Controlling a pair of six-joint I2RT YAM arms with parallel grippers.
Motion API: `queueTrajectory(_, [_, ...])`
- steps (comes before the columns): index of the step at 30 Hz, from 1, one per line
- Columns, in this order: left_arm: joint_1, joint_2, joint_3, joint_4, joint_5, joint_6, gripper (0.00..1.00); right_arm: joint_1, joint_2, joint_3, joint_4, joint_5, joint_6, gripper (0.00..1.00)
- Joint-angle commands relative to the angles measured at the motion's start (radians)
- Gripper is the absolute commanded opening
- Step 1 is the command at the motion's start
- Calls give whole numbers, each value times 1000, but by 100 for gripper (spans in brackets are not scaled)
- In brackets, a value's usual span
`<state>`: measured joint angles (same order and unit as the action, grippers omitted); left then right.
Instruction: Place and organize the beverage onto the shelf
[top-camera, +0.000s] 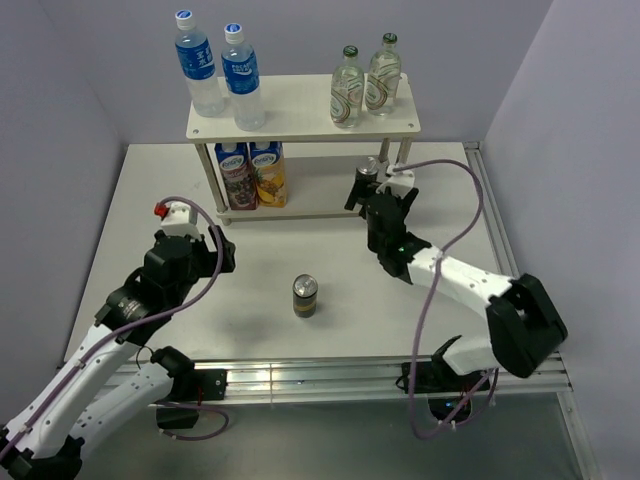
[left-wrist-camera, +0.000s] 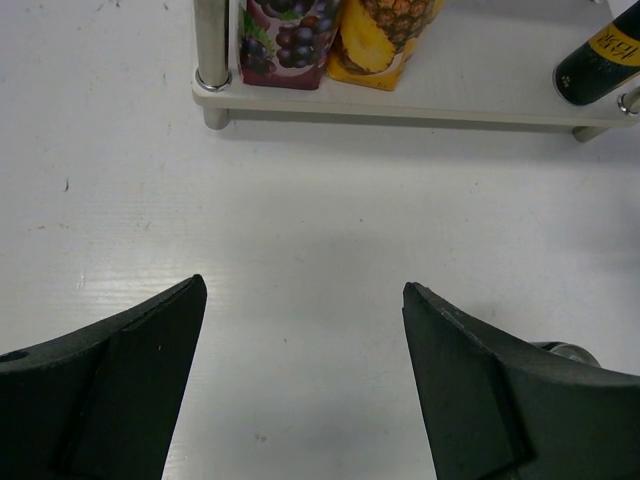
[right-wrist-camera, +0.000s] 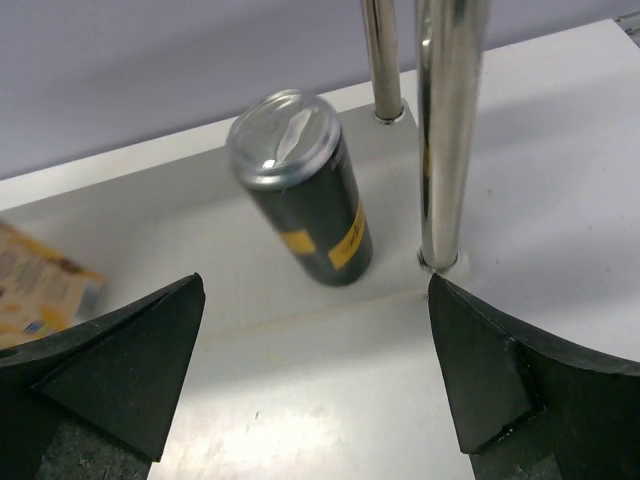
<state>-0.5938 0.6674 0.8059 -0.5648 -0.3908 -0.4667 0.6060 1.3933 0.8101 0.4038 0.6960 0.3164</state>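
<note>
The shelf (top-camera: 300, 120) stands at the back of the table. Its top board carries two blue-capped water bottles (top-camera: 198, 65) (top-camera: 243, 78) on the left and two green-capped glass bottles (top-camera: 347, 88) (top-camera: 384, 75) on the right. A dark can (top-camera: 367, 172) (right-wrist-camera: 305, 190) rests on the lower board's right end, beside a metal leg. My right gripper (top-camera: 378, 192) (right-wrist-camera: 315, 285) is open just in front of it, not touching it. A second dark can (top-camera: 305, 296) stands upright mid-table. My left gripper (top-camera: 218, 250) (left-wrist-camera: 303, 285) hovers open over bare table, left of that can.
Two juice cartons, grape (top-camera: 236, 175) (left-wrist-camera: 290, 40) and pineapple (top-camera: 268, 173) (left-wrist-camera: 385, 40), fill the lower board's left end. Chrome shelf legs (right-wrist-camera: 445, 130) rise close to my right finger. Walls close in on the table at the back and both sides.
</note>
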Motion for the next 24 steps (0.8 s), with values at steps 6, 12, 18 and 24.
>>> queueTrajectory(6, [-124,30,21,-10,-60,-56,86,164,-445,-167,-250,108,118,100])
queueTrajectory(12, [-407,89,0,-52,-242,-282,85,276,-746,-250,-454,123,197,100])
queueTrajectory(18, [-774,84,-203,41,-437,-509,85,317,-859,-246,-620,145,185,100])
queueTrajectory(24, [-972,361,-240,250,-542,-552,85,319,-922,-253,-631,149,165,100])
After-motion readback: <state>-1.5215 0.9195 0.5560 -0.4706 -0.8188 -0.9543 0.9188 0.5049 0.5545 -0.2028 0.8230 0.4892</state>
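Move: The last can, standing alone on the table, is about 18 cm to the left hand's right, 5 cm back and some 17 cm below; the grape carton stands 24 cm ahead and 2 cm right, and the pineapple carton at the same depth but 9 cm right. From the right hand that last can lies about 22 cm back and 17 cm left; the just-shelved can is 8 cm ahead, straight in line, with the shelf's front right post 5 cm ahead and 6 cm right. The open left hand swings right, back and down towards the last can, about 13 cm right and 12 cm each of the other two, turning some 20 degrees clockwise so that it comes in low on the can's near left side without touching it. Meanwhile the right hand, already free and still wide open, keeps drawing back from the shelved can by about 17 cm, rising at first and then sinking slightly as it drifts right, its left side rolling up a little. ##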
